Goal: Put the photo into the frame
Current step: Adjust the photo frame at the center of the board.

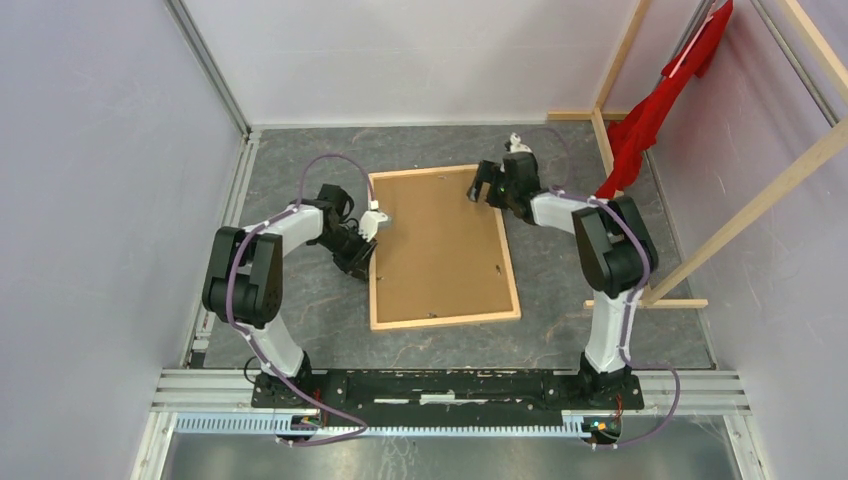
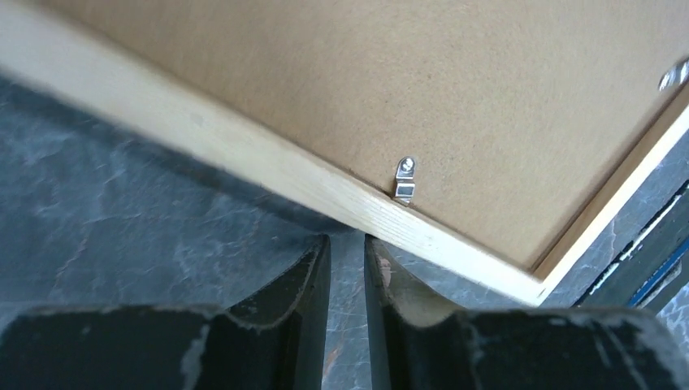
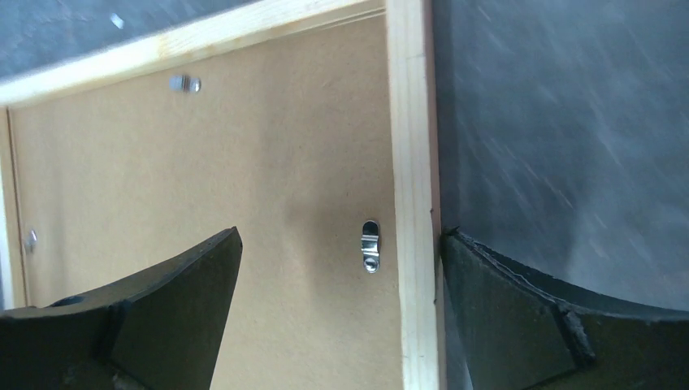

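Observation:
The frame [image 1: 445,320] of light wood lies face down in the middle of the table, its brown backing board [image 1: 440,245] facing up. The photo is hidden. My left gripper [image 1: 372,225] sits low at the frame's left rail [image 2: 244,154]. Its jaws [image 2: 347,244] stand a narrow gap apart, tips at the rail's outer edge, with only table between them. A metal clip [image 2: 405,179] lies just beyond. My right gripper [image 1: 487,185] is wide open near the frame's far right corner. It [image 3: 341,234] straddles the right rail [image 3: 410,162], one finger over the board, the other touching the rail's outer side, near another clip [image 3: 370,244].
A red cloth [image 1: 650,120] hangs at the back right on a rack of long wooden beams [image 1: 760,200], whose foot lies on the table right of my right arm. Pale walls close in the left and back. A metal rail [image 1: 450,385] carries both arm bases.

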`<state>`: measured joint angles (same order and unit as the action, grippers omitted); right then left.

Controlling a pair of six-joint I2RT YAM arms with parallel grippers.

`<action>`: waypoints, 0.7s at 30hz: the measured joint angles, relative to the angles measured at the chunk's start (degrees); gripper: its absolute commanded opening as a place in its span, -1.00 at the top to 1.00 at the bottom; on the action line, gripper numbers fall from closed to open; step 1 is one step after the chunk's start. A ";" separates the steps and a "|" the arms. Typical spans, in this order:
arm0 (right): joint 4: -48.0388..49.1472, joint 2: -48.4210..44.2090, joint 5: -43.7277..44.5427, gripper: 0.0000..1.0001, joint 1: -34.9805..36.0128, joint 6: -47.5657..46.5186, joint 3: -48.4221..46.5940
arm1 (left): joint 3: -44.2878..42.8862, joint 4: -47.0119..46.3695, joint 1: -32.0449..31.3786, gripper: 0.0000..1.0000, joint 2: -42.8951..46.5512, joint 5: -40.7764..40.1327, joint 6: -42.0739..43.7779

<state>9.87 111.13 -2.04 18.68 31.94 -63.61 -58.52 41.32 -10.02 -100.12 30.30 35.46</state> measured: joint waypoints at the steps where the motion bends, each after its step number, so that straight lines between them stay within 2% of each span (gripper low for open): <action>1: -0.96 2.16 0.24 -0.96 0.55 -0.26 -3.45 | 0.04 0.09 -1.07 0.38 0.09 -0.33 0.04; 6: -4.04 14.32 -0.98 -0.96 4.17 -0.79 -21.92 | 0.09 1.38 -7.72 0.23 0.11 -0.33 -0.02; 7: -4.83 16.96 -1.38 -0.97 5.29 -1.09 -26.25 | 0.13 2.34 -9.90 0.14 0.11 -0.17 -0.07; 11: -6.80 24.96 -4.00 -0.96 9.44 -2.10 -40.33 | 0.31 6.75 -17.05 -0.41 0.11 1.55 -0.15; 14: -7.28 24.35 -5.64 -0.96 11.39 -1.92 -40.33 | 0.24 9.97 -19.15 -0.58 0.42 3.54 0.07; 18: -8.66 20.00 -7.10 -0.96 12.07 -1.90 -35.52 | -0.57 11.04 -17.16 -0.95 1.36 3.65 2.47; 21: -9.86 14.53 -6.80 -0.96 9.94 -2.25 -30.88 | -3.15 14.23 -13.66 -1.00 2.14 2.93 5.70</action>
<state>0.01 125.67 -8.84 28.62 29.69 -94.50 -61.67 55.55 -23.68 -97.97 33.23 41.17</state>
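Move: The photo frame lies backing up between the hands, its middle about 22 cm right and 7 cm ahead of the left hand, and some 13 cm left and 18 cm back from the right. The near left corner is roughly 17 cm back and 3 cm right of the left hand; the far right corner is about 6 cm ahead and 1 cm left of the right hand. All lie a centimetre or two lower. Pushing opposite rails, right hand sweeps forward-left about 18 cm, left hand back-right 12, then eases off, opening. ##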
